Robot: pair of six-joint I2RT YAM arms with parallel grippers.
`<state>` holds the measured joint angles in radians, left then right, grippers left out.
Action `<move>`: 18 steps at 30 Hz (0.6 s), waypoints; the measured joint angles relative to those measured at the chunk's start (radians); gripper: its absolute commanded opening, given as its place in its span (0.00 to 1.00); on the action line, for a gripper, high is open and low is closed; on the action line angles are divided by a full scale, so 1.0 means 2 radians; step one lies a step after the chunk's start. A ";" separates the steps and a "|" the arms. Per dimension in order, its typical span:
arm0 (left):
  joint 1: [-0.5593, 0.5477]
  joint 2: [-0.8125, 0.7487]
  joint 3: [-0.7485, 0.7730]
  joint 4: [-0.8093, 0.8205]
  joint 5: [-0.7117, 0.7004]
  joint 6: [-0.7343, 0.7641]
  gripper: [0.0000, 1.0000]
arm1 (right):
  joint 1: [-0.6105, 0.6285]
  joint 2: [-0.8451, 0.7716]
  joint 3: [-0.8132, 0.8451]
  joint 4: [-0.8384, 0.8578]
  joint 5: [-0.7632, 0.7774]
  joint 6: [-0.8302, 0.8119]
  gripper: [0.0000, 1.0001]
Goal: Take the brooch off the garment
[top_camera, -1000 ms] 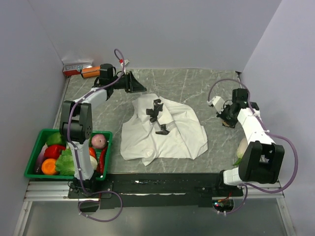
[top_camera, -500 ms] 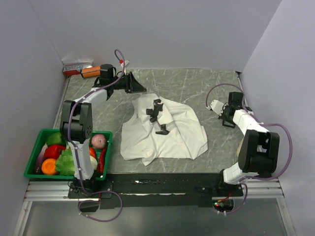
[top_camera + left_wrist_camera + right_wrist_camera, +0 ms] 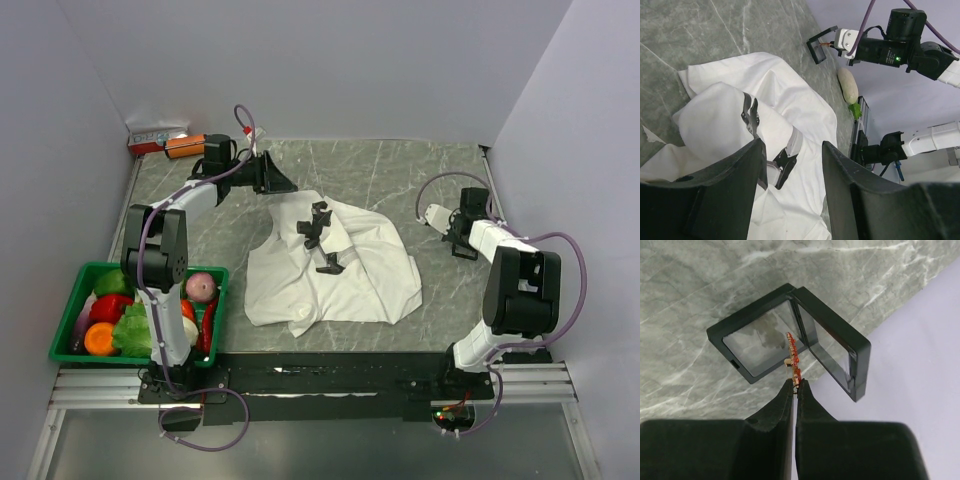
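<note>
The white garment [image 3: 350, 270] with black printed shapes lies crumpled mid-table, also filling the left wrist view [image 3: 790, 110]. My left gripper [image 3: 285, 183] hovers open at its far left edge; nothing is between its fingers [image 3: 792, 145]. The brooch [image 3: 793, 356], a tiny orange-red and gold piece, is pinched by its end in my shut right gripper [image 3: 795, 383]. It hangs just over an open black case [image 3: 747, 310] with clear panels and a raised lid [image 3: 840, 330]. In the top view the right gripper [image 3: 458, 246] is near the table's right edge, well apart from the garment.
A green basket [image 3: 70, 300] of vegetables sits at the near left. An orange bottle [image 3: 183, 146] and a red-and-white box [image 3: 155, 138] stand in the far left corner. A white radish [image 3: 849, 86] lies near the right arm. Walls close in on three sides.
The right arm has moved left, away from the right edge, and its gripper has shifted slightly toward the far side, still holding the brooch. The left arm has barely moved.
</note>
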<state>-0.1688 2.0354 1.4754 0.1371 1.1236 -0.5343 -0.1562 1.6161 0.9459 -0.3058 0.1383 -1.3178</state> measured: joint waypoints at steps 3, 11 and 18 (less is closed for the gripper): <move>-0.001 -0.001 0.000 -0.001 0.000 0.000 0.56 | 0.000 0.006 -0.006 0.011 0.001 0.000 0.05; -0.002 -0.002 0.000 -0.008 -0.001 0.005 0.57 | 0.009 0.007 -0.031 0.033 0.010 0.009 0.39; -0.002 -0.002 0.000 -0.008 -0.001 0.005 0.57 | 0.025 -0.013 -0.029 -0.032 -0.001 0.074 0.61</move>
<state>-0.1738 2.0315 1.4757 0.1219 1.1221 -0.5240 -0.1066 1.5894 0.8875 -0.3706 0.1368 -1.1690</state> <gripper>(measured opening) 0.564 0.498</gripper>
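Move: The right hand holds the brooch just over the open black box: the middle of the box's base lies roughly 6 cm below the fingers, about 1 cm ahead and level sideways. Its lid stands up some 4 cm ahead and 4 cm to the right. The white gourd lies about 13 cm back and 7 cm right, the garment's middle about 31 cm left and 3 cm back. From the left hand the base is about 38 cm right, 9 cm back and 17 cm below. The right fingers let go of the brooch over the box's base, opening from shut to about half while the hand sinks some 2.5 cm towards it. As they widen, the hand draws back about 3 cm and left about 2.5 cm, away from the box and its lid, rising slightly at the end. ##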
